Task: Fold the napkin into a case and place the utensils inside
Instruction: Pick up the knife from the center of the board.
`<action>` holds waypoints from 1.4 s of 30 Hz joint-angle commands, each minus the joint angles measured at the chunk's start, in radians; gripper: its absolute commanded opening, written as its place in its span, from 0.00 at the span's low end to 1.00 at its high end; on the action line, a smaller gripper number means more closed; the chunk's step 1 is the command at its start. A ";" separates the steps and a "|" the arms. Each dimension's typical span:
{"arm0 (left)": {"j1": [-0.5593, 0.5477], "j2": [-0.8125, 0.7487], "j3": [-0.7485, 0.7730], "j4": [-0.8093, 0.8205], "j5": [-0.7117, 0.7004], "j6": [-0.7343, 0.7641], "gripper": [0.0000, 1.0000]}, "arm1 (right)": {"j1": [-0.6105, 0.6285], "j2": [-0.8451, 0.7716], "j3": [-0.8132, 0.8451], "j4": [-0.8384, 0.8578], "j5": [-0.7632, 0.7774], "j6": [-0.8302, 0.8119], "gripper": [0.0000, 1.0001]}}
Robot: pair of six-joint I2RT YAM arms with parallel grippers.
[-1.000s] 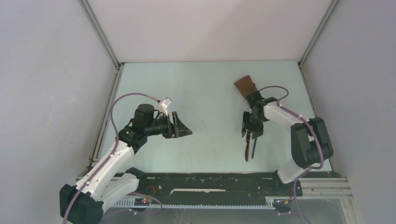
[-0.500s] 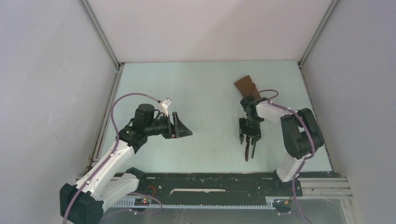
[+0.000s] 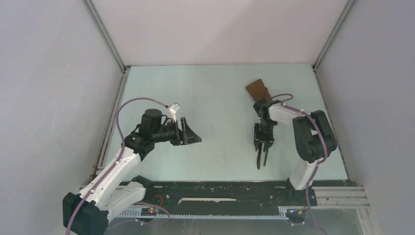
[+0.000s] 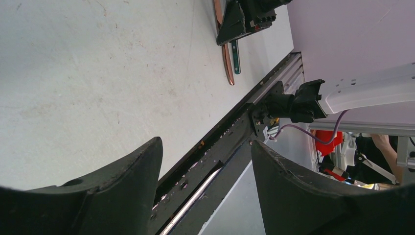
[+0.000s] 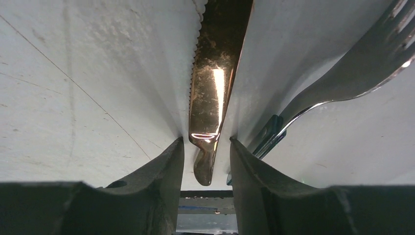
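Note:
The napkin, folded into a narrow brown case (image 3: 258, 90), lies at the back right of the table. The utensils lie side by side in front of it: a coppery knife (image 3: 259, 159) (image 5: 215, 73) and a dark-handled fork (image 3: 265, 157) (image 5: 342, 78). My right gripper (image 3: 261, 143) (image 5: 206, 142) points down over them. Its fingers straddle the knife near its handle end, with a thin gap on each side, and the fork lies just outside the right finger. Over the left half of the table my left gripper (image 3: 195, 138) (image 4: 205, 147) hangs open and empty.
A black rail (image 3: 220, 188) runs along the table's near edge, just beyond the utensils' ends. Grey walls with metal corner posts (image 3: 105, 34) close in the table on the left, back and right. The right arm's elbow (image 3: 315, 137) stands right of the utensils.
The right gripper has come down over the knife and its jaws have narrowed around it. The right arm's elbow has swung in. The left arm has not moved.

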 commanded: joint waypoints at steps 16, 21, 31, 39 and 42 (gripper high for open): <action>0.011 -0.005 0.032 0.007 0.023 0.006 0.72 | -0.040 0.095 0.060 0.079 0.040 0.047 0.45; 0.013 -0.003 0.031 0.011 0.026 0.006 0.72 | -0.041 0.104 0.069 0.084 0.032 0.054 0.51; 0.017 -0.009 0.026 0.012 0.028 0.006 0.72 | -0.038 0.121 0.096 0.071 0.054 0.076 0.40; 0.022 -0.017 0.023 0.011 0.034 0.005 0.72 | -0.011 0.086 0.097 0.081 0.070 0.070 0.02; 0.022 -0.020 0.023 0.009 0.036 0.003 0.72 | 0.008 0.046 0.097 0.071 0.108 0.052 0.00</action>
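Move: The right hand points straight down with half-open fingers straddling the knife where blade meets handle; the knife's middle is about 1 cm ahead, in line sideways and roughly 1 cm below. The fork lies alongside, some 3 cm to the right and 2 cm ahead, at about the same height. The folded napkin sits about 25 cm ahead and 1 cm left. From the idle left hand, the knife is roughly 30 cm right, 2 cm ahead and 17 cm below. Pinches the knife at the junction of blade and handle: the right hand stays low at the table, creeping forward about 1 cm along the knife while turning some 5 degrees clockwise to line up, then its half-open fingers close almost fully from both sides, the gripper effort rising at the end. There is no lift. ##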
